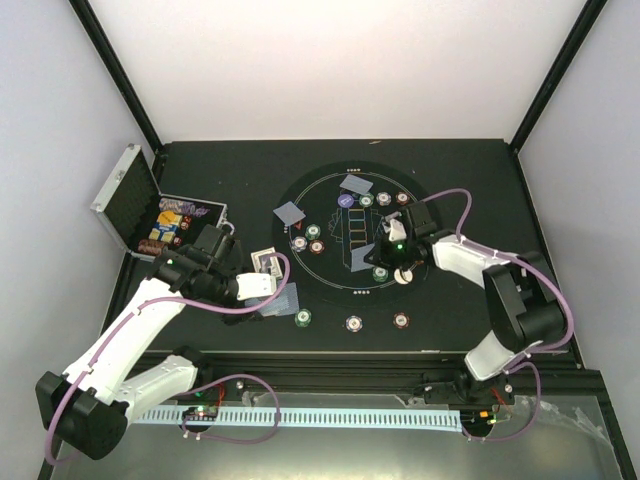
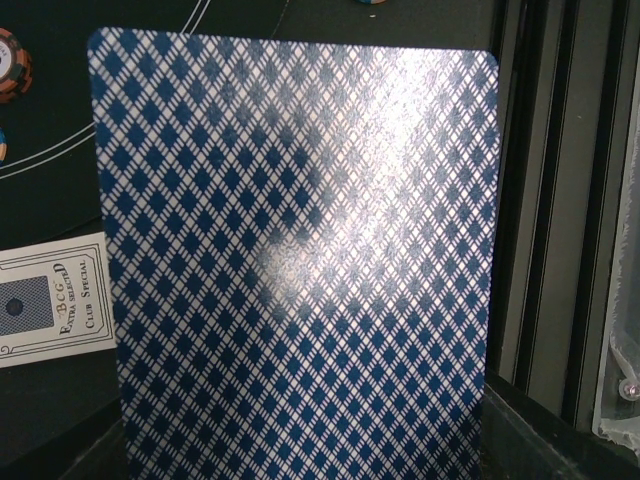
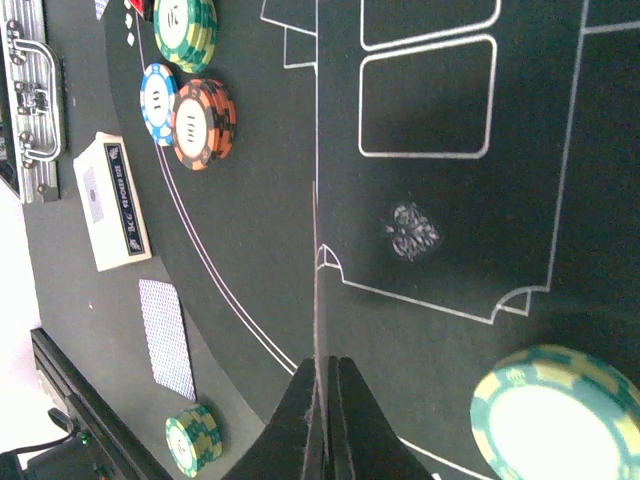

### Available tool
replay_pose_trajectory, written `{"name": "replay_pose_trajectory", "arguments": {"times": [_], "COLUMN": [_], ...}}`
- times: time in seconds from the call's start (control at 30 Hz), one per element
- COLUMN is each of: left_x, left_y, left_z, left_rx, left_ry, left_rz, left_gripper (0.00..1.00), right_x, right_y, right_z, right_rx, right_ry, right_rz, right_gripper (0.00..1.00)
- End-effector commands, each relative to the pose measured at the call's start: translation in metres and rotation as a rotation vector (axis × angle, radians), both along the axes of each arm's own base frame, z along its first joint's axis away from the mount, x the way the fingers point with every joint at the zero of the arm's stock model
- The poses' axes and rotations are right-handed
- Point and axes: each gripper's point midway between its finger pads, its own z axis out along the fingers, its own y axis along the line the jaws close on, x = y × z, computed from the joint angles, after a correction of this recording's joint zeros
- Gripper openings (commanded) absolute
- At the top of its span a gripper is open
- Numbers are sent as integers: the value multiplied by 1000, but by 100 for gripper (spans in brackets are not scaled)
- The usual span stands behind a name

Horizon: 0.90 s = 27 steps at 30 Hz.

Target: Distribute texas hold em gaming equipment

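A blue-and-white diamond-backed playing card (image 2: 300, 260) fills the left wrist view and hides the fingers. From above, my left gripper (image 1: 268, 288) holds that card (image 1: 281, 301) just off the mat's left rim. My right gripper (image 3: 325, 425) is shut on another card (image 3: 316, 290), seen edge-on as a thin line above the mat (image 1: 330, 290). From above, that gripper (image 1: 378, 256) is over the mat's right half. Striped chips sit around the mat: a green one (image 3: 560, 420), a green stack (image 3: 195, 438), and blue (image 3: 158, 100) and orange (image 3: 205, 122) ones. One card (image 3: 165, 338) lies flat off the mat.
The open silver case (image 1: 135, 205) stands at the back left with chips inside. A white card box (image 1: 263, 261) lies by the mat's left rim. One card lies at the mat's far side and another at its left side. A white button (image 1: 403, 277) sits beside my right gripper.
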Motion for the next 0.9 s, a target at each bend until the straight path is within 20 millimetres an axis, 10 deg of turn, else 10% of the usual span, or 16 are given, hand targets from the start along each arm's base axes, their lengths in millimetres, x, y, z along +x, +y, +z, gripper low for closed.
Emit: {"name": "replay_pose_trajectory", "arguments": {"times": [0.0, 0.27, 0.67, 0.87], "left_x": [3, 3, 2, 2], "left_y": [0, -1, -2, -4], "left_z": [16, 16, 16, 16], "left_rx": [-10, -10, -17, -23], "left_ry": [-36, -38, -34, -22], "left_rz": [1, -2, -4, -5], "left_gripper": [2, 2, 2, 2], "right_x": [16, 18, 22, -9], "right_y": [7, -2, -47, 4], "right_z": [7, -2, 41, 70], "right_rx": [11, -76, -319, -115], "right_ry": [-32, -11, -133, -172], "right_rz": [27, 27, -72, 0], "right_gripper": [1, 36, 52, 58]}}
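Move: The right hand still pinches a playing card just above the mat; its spot lies about 3 cm left, level fore-and-aft and some 3 cm below. The green chips stand about 4 cm back and 2 cm right, the blue chips roughly 6 cm right and 1 cm ahead, the white button about 5 cm back and 8 cm right. From the left hand, still holding the deck, the card's spot is some 12 cm ahead, 28 cm right and 11 cm down. Opening about halfway, the right fingers let go of the card, then lift some 6 cm and draw right. ##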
